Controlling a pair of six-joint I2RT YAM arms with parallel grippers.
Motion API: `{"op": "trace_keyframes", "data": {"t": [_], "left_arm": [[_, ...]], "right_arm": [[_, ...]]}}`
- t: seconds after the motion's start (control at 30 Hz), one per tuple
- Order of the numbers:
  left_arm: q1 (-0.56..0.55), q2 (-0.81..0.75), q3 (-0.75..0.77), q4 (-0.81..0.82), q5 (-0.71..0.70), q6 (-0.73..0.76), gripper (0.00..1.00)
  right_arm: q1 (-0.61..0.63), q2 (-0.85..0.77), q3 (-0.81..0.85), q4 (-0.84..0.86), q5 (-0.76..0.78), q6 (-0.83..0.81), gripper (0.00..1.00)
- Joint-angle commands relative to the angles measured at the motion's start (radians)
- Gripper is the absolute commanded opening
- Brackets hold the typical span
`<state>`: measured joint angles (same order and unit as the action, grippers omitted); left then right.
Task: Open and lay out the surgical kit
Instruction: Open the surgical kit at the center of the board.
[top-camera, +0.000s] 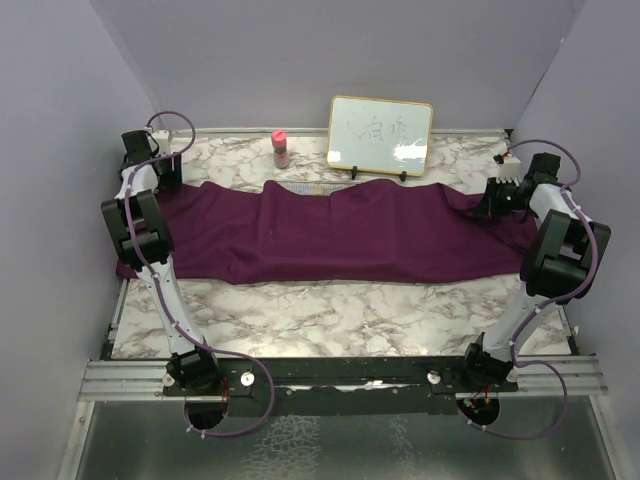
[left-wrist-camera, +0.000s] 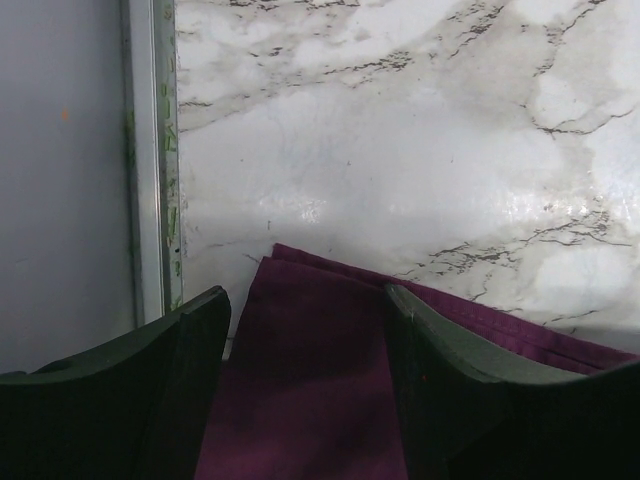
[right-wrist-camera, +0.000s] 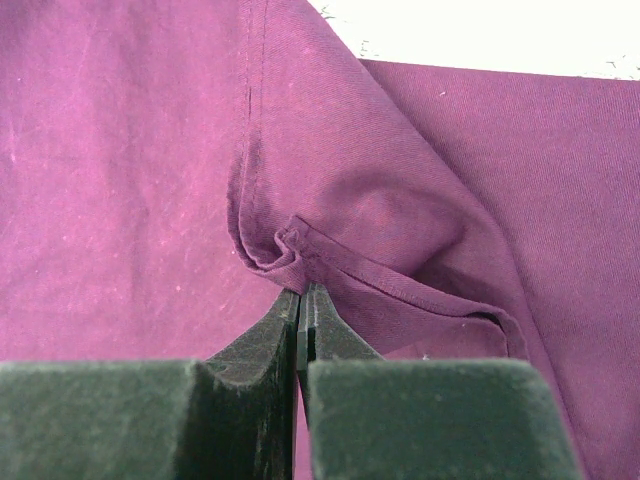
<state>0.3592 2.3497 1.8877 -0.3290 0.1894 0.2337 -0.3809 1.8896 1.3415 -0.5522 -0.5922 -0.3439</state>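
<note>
The surgical kit's dark purple cloth wrap lies spread in a long band across the marble table. A thin strip of silver mesh peeks out at its far edge; the rest of the contents are hidden. My left gripper hangs open over the cloth's left corner, its fingers apart on either side and not touching it. My right gripper is at the cloth's right end, shut on a bunched fold of the hem, with its tips pinched together.
A framed whiteboard stands at the back centre, with a small pink-capped bottle to its left. The metal rim of the table's left edge runs close beside the left gripper. Purple walls enclose the table on three sides.
</note>
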Motion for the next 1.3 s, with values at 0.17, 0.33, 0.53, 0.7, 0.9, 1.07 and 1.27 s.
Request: {"op": "trace_keyframes", "data": {"t": [0.17, 0.33, 0.53, 0.7, 0.9, 1.07, 1.27], "left_arm": [[0.02, 0.087, 0.047, -0.074, 0.025, 0.012, 0.65], [0.02, 0.104, 0.033, -0.105, 0.057, 0.006, 0.61], [0.021, 0.11, -0.012, -0.109, 0.065, -0.001, 0.54], [0.021, 0.118, -0.021, -0.109, 0.069, -0.004, 0.45], [0.021, 0.109, -0.005, -0.111, 0.094, -0.003, 0.28], [0.021, 0.085, 0.029, -0.111, 0.154, 0.004, 0.08], [0.021, 0.002, 0.067, -0.111, 0.212, 0.019, 0.0]], "right_arm": [[-0.001, 0.001, 0.005, 0.011, 0.013, 0.011, 0.01], [-0.001, 0.005, 0.012, 0.011, 0.017, 0.008, 0.01], [-0.001, 0.01, 0.022, 0.008, 0.019, 0.006, 0.01], [-0.001, 0.01, 0.026, 0.004, 0.02, -0.001, 0.01], [-0.001, 0.01, 0.031, 0.004, 0.024, -0.003, 0.01], [-0.001, -0.007, 0.03, 0.035, 0.049, 0.009, 0.01], [-0.003, -0.076, 0.026, 0.073, 0.087, 0.03, 0.01]]}}
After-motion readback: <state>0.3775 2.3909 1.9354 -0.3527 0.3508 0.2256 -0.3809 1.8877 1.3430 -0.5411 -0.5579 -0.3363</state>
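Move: The far left corner of the surgical kit's purple cloth lies about 1 cm ahead of the open left fingers, 1 cm to their left and 1 cm below, its body spreading back and to the right. The table's metal rim is some 5 cm left of this hand, level with it; the pink-capped bottle stands about 31 cm to its right and 8 cm farther out. From the right hand, the corner is roughly 86 cm left and 11 cm ahead. Shut the left gripper on the cloth's far left corner from about two-thirds open, pinching the doubled hem between the fingertips. Ease the hand slightly left and down over the corner first, then bring it about 2 cm right while closing, rolling its left side down some 5 degrees and lifting a touch at the end. Keep the right gripper shut and practically still on its fold. ##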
